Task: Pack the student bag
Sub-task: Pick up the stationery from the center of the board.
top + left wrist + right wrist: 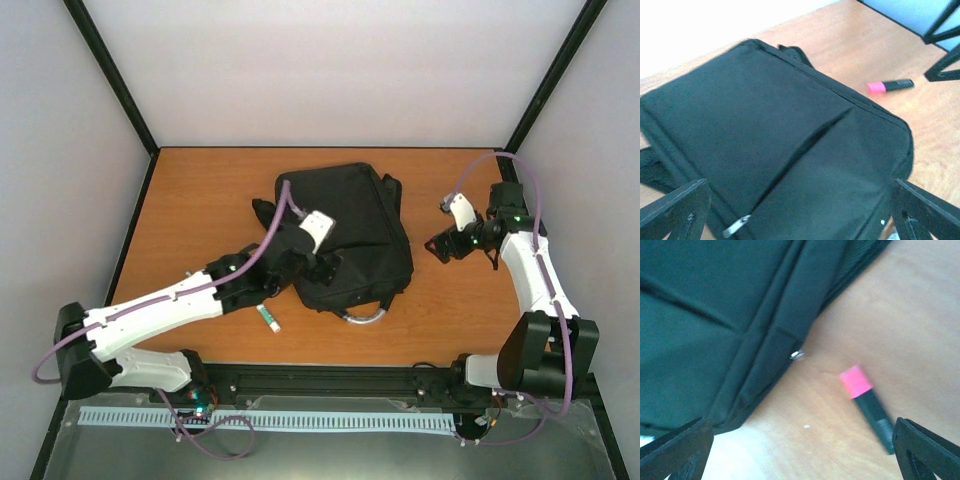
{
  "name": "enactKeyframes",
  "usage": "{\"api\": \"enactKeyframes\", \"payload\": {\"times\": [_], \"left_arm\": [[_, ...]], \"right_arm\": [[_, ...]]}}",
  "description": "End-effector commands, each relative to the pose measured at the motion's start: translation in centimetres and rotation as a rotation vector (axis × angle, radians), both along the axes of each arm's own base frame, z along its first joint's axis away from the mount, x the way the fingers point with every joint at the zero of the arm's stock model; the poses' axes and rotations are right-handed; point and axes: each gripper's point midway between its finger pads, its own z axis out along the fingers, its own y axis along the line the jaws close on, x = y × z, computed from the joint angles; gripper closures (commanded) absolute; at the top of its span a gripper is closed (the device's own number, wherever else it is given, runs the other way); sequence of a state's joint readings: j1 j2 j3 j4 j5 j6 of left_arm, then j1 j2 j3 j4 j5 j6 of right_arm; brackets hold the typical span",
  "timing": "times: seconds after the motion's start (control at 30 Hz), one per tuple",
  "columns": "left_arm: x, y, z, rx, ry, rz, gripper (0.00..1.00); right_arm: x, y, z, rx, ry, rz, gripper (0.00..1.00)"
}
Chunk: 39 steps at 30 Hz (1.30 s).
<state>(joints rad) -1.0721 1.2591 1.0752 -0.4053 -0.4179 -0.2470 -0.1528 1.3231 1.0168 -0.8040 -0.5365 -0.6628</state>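
Note:
The student bag [350, 225] is a large black backpack lying flat in the middle of the wooden table, with its grey loop handle [366, 317] toward the near edge. My left gripper [325, 270] hovers over the bag's near-left part, open and empty. In the left wrist view the bag [780, 145] fills the frame, with a silver zip pull [736, 226] low between the fingers [675, 212]. My right gripper [438, 248] stands open just right of the bag. Below it lies a pink-capped black highlighter [867, 405], beside the bag's edge [715, 315].
A small white and green tube [268, 318] lies on the table [200, 200] near the bag's near-left corner. The highlighter [890, 86] also shows in the left wrist view, past the bag's right side. Black frame posts stand at the table's far corners.

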Motion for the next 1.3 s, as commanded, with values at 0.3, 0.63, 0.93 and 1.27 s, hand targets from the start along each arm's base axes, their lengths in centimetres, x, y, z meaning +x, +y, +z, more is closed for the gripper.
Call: {"api": "enactKeyframes", "payload": {"times": [0.3,0.63,0.93,1.27], "left_arm": [[5.9,12.2,4.0,-0.091,0.097,0.534,0.0],[4.5,9.3,-5.0,-0.268,0.378,0.429,0.0],[3.9,6.3,-9.7,-0.3,0.53,0.346,0.0],[3.1,3.8,-11.7,-0.331,0.593,0.216,0.0]], "right_arm": [[5.2,-3.8,-2.1,-0.228,0.065,0.095,0.17],[5.3,-6.4,-8.8,-0.374,0.165,0.11,0.39],[5.4,-7.4,-11.7,-0.417,0.207,0.098,0.39],[4.7,-7.0,-14.4,-0.371,0.282,0.081,0.41]]}}
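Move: The pink-capped marker lies about 5 cm ahead of the right hand, 6 cm to its right and 15 cm below. The black bag's middle is some 9 cm ahead and 18 cm left of that hand, 12 cm down. From the left hand the bag's zip pull is about 8 cm ahead, 9 cm left and 18 cm below; the glue stick sits roughly 9 cm back, 16 cm left, 23 cm down. Forward and slightly up at first, then down some 17 cm and to its right, the right hand comes in over the pink-capped marker, fingers turning nearly straight down and narrowing to about 60% open around it, not yet gripping. The left hand, wide open, arcs left, forward and up, then sinks about 19 cm, easing back right and tipping down towards the bag's zip pull. ##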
